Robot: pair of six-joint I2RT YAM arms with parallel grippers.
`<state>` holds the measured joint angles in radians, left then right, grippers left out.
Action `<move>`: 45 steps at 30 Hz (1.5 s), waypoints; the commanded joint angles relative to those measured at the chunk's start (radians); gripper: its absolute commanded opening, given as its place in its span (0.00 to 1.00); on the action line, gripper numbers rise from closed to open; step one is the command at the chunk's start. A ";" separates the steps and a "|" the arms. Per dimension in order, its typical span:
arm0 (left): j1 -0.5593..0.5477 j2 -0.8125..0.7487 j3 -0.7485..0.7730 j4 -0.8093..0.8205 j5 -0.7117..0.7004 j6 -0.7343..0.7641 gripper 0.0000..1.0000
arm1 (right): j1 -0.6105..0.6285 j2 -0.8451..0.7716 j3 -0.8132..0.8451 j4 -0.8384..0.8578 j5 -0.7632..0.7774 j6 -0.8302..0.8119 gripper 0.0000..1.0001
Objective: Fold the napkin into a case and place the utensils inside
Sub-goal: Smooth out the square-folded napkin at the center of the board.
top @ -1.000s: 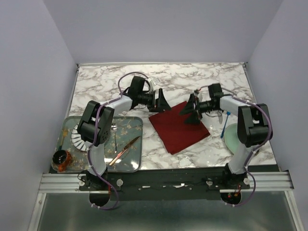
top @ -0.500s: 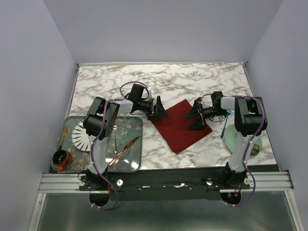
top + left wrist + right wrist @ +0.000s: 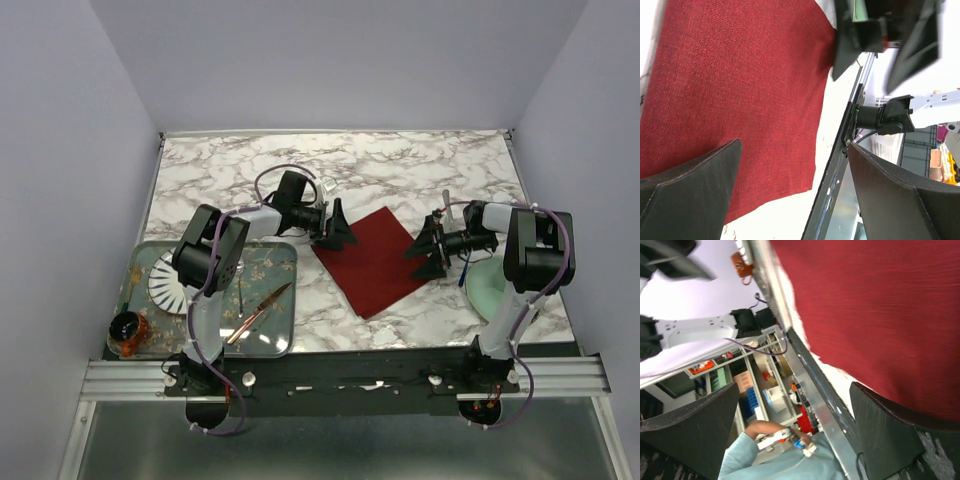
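The dark red napkin (image 3: pixel 372 264) lies flat and unfolded on the marble table; no case is in view. My left gripper (image 3: pixel 340 232) hangs open at the napkin's left corner with nothing between its fingers. My right gripper (image 3: pixel 430 252) is open and empty too, at the napkin's right corner. The left wrist view shows the napkin (image 3: pixel 740 90) under the open gripper (image 3: pixel 795 192). In the right wrist view the napkin (image 3: pixel 880 305) fills the top right above the open gripper (image 3: pixel 790 437). The fork's blue handle (image 3: pixel 463 278) peeks out behind the right gripper.
A pale green plate (image 3: pixel 490 288) sits under the right arm. At the left, a metal tray (image 3: pixel 275 335) holds a copper knife (image 3: pixel 258 312), a small silver spoon (image 3: pixel 240 288) and a white fluted dish (image 3: pixel 163 282). A brown cup (image 3: pixel 128 332) stands by the tray's near left corner.
The right gripper has drawn back to the right, from over the napkin to its right corner. The left gripper has come down toward the napkin's left corner. The napkin still lies flat.
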<state>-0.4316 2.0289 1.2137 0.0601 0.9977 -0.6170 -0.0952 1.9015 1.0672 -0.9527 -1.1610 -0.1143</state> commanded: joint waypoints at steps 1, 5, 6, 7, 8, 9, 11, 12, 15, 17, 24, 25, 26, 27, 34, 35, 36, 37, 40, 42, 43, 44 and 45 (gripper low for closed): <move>-0.002 0.048 0.012 0.055 -0.019 -0.018 0.99 | -0.003 0.102 0.003 -0.012 0.118 -0.024 1.00; 0.010 0.126 0.006 0.076 -0.024 -0.055 0.99 | -0.020 0.166 0.016 0.028 0.156 0.030 1.00; 0.013 0.129 0.004 0.076 -0.027 -0.046 0.99 | -0.031 0.175 0.016 0.028 0.159 0.044 1.00; 0.017 0.125 0.004 0.075 -0.028 -0.041 0.99 | -0.035 0.186 0.014 0.028 0.167 0.050 1.00; 0.025 0.120 0.004 0.072 -0.030 -0.040 0.99 | -0.035 0.186 0.014 0.020 0.172 0.048 1.00; 0.028 0.116 0.010 0.069 -0.021 -0.041 0.99 | -0.035 0.188 0.016 0.012 0.173 0.036 1.00; 0.028 0.088 0.023 0.061 -0.002 -0.036 0.99 | -0.035 0.177 0.022 -0.021 0.149 0.016 1.00; 0.019 0.071 0.044 0.061 0.004 -0.033 0.99 | -0.034 0.165 0.028 -0.040 0.133 -0.020 1.00; -0.015 0.021 0.111 0.052 -0.011 -0.010 0.99 | -0.023 0.079 0.059 -0.075 0.093 -0.057 1.00; -0.036 0.034 0.154 0.078 -0.021 -0.050 0.99 | -0.018 0.021 0.082 -0.099 0.055 -0.068 1.00; -0.085 0.237 0.346 0.289 -0.076 -0.239 0.99 | -0.017 -0.018 0.166 -0.106 0.095 -0.065 1.00; -0.085 0.260 0.389 0.300 -0.088 -0.247 0.99 | -0.017 -0.016 0.175 -0.103 0.107 -0.064 1.00; -0.084 0.304 0.408 0.300 -0.102 -0.251 0.99 | -0.017 -0.015 0.178 -0.092 0.112 -0.059 1.00; -0.084 0.326 0.424 0.299 -0.105 -0.266 0.99 | -0.017 -0.013 0.184 -0.084 0.118 -0.045 1.00; -0.088 0.387 0.417 0.213 -0.159 -0.255 0.99 | -0.012 0.025 0.247 -0.024 0.198 -0.005 0.95; -0.088 0.390 0.412 0.195 -0.168 -0.247 0.99 | -0.009 0.045 0.254 -0.018 0.207 -0.004 0.92; -0.088 0.389 0.408 0.182 -0.174 -0.241 0.99 | -0.006 0.056 0.264 -0.018 0.214 -0.004 0.87; -0.084 0.390 0.426 0.135 -0.189 -0.224 0.99 | 0.000 0.067 0.267 -0.017 0.231 -0.002 0.79; -0.069 0.360 0.490 0.068 -0.176 -0.138 0.99 | 0.020 0.090 0.257 -0.001 0.276 -0.008 0.64; -0.061 0.294 0.524 0.011 -0.160 -0.023 0.99 | 0.032 0.096 0.247 0.017 0.303 -0.024 0.61; -0.059 0.262 0.541 -0.072 -0.157 0.032 0.99 | 0.047 0.099 0.247 0.020 0.334 -0.031 0.59; -0.055 0.185 0.543 -0.142 -0.169 0.116 0.99 | 0.055 0.100 0.249 0.028 0.349 -0.038 0.59; -0.056 0.142 0.541 -0.211 -0.182 0.296 0.99 | 0.063 0.105 0.250 0.034 0.363 -0.045 0.58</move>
<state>-0.5091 2.3955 1.7069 0.1577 0.8677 -0.7521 -0.0723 1.9862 1.3167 -0.9630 -0.9073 -0.1253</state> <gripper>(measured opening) 0.985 0.599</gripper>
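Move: The napkin's far corner lies about 11 cm right and 5 cm ahead of the left hand, 3 cm below; the napkin's middle is 8 cm right and 13 cm back. From the right hand, the napkin's far-right edge is about 5 cm straight ahead and 3 cm lower, with the blue fork 13 cm right and 3 cm back, and the green plate 21 cm right and 10 cm back. Left hand hops forward-right some 13 cm towards napkin's far corner; right shifts 5 cm forward, partly closing. ##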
